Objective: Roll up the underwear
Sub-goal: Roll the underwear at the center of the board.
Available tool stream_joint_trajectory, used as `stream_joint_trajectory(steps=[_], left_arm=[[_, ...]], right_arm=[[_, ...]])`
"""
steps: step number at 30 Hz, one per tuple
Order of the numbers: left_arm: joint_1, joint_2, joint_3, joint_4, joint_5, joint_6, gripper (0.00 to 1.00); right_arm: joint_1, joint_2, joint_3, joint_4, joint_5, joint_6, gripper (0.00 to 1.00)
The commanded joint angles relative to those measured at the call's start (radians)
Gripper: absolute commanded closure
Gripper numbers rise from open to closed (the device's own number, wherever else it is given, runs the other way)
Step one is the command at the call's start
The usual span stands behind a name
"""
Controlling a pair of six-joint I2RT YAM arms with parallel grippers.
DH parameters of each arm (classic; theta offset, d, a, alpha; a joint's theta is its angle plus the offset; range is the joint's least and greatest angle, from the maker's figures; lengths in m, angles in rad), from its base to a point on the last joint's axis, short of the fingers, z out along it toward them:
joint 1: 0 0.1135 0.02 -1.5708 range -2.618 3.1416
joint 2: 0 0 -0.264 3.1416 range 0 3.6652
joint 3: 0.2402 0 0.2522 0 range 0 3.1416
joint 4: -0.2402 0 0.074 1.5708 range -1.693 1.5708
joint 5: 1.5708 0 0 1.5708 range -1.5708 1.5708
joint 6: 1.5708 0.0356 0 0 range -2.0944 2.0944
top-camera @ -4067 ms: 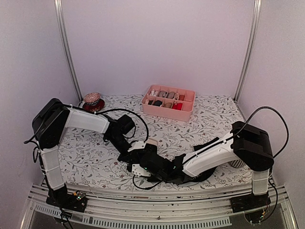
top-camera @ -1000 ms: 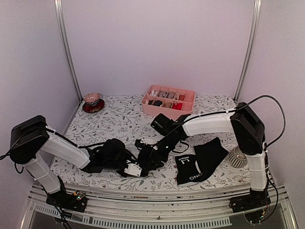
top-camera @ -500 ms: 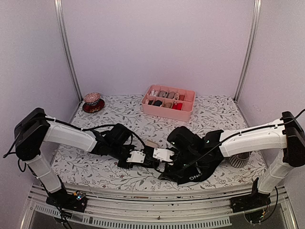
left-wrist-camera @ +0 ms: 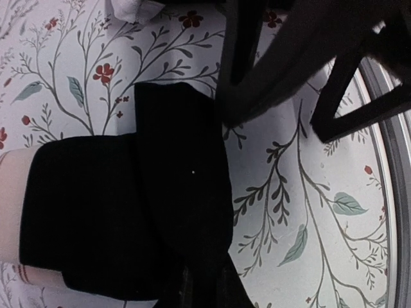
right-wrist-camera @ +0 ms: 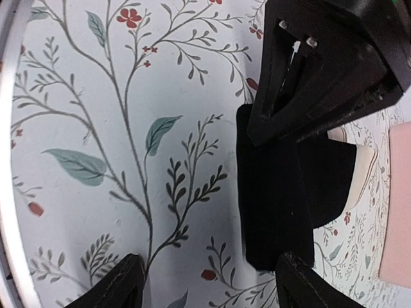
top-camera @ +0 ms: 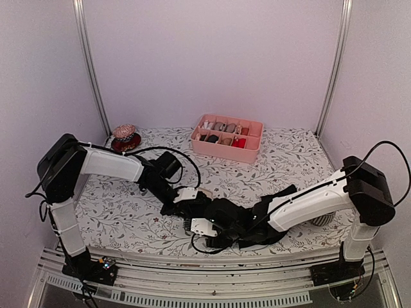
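The underwear with the beige waistband [left-wrist-camera: 115,212] lies folded into a black strip on the flowered table, its waistband [left-wrist-camera: 8,218] at the left edge of the left wrist view. My left gripper [left-wrist-camera: 200,282] is shut on the strip's near end. In the top view it [top-camera: 194,205] sits mid-table beside that waistband [top-camera: 205,191]. My right gripper [right-wrist-camera: 215,285] is open just short of the same black strip [right-wrist-camera: 276,205], nothing between its fingers [right-wrist-camera: 125,282]. From above it [top-camera: 204,226] is at the front. The second underwear [top-camera: 282,196] lies partly hidden under my right arm.
A pink divided tray [top-camera: 250,149] with small fabric bundles stands at the back centre. A reddish round object on a dark dish [top-camera: 124,135] is at the back left. A striped grey thing [top-camera: 320,220] lies behind my right forearm. The metal front rail [right-wrist-camera: 9,192] runs close by.
Both arms have shifted: the left arm only slightly, staying near the table's middle. The right arm has folded in, bringing its gripper nearer the front edge, and its jaws have opened wide.
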Motion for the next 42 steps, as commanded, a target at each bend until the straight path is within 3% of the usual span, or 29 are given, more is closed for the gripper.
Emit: stream_joint_trajectory(steps=[1,12,15,19,22,26,32,34,36,42], left_arm=[[0.034,0.071,0.03,-0.141,0.033,-0.011,1.0],[0.076,0.146,0.087,-0.206,0.083,0.009,1.0],[0.081,0.149,0.089,-0.213,0.088,0.014,1.0],[0.088,0.147,0.089,-0.213,0.088,0.018,1.0],[0.092,0.146,0.087,-0.213,0.084,0.028,0.99],[0.101,0.119,0.075,-0.193,0.078,0.035,0.87],[0.122,-0.064,-0.033,-0.017,0.044,0.024,0.38],[0.125,-0.14,-0.111,0.085,0.026,0.013,0.26],[0.128,-0.215,-0.183,0.176,0.019,0.027,0.21],[0.141,-0.414,-0.406,0.459,0.02,0.099,0.22]], right_arm=[[0.005,0.113,0.092,0.083,0.162,-0.108,0.28],[-0.027,0.238,0.135,0.158,0.227,-0.204,0.33],[-0.035,0.263,0.143,0.153,0.223,-0.211,0.43],[-0.045,0.286,0.154,0.131,0.212,-0.202,0.66],[-0.049,0.288,0.163,0.103,0.187,-0.18,0.71],[-0.049,0.262,0.176,0.048,0.083,-0.144,0.86],[-0.051,0.264,0.258,-0.102,-0.069,-0.067,0.92],[-0.057,0.276,0.288,-0.155,-0.117,-0.034,0.92],[-0.063,0.283,0.312,-0.193,-0.143,-0.008,0.93],[-0.104,0.281,0.388,-0.307,-0.308,0.069,0.92]])
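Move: The partly rolled black underwear has its roll lying left to right, its middle about 5 cm ahead of the open right hand, 5 cm to its left and 3 cm lower. Its pale waistband end lies still flat some 8 cm ahead of the roll; the lettered black garment is about 21 cm to the right hand's right, nearly level. From the left hand, already pinching the roll's left end, the roll's middle is about 4 cm to the right. The roll changes hands: the right hand comes in about 6 cm forward and 3 cm left, sinking slightly, and shuts its fingers on the roll's right end, then draws some 3 cm back and a little left, fingertips swinging about 20 degrees towards the base. The left hand keeps its pinch until then, opens wide and pulls off left and up, nearly 5 cm each. ##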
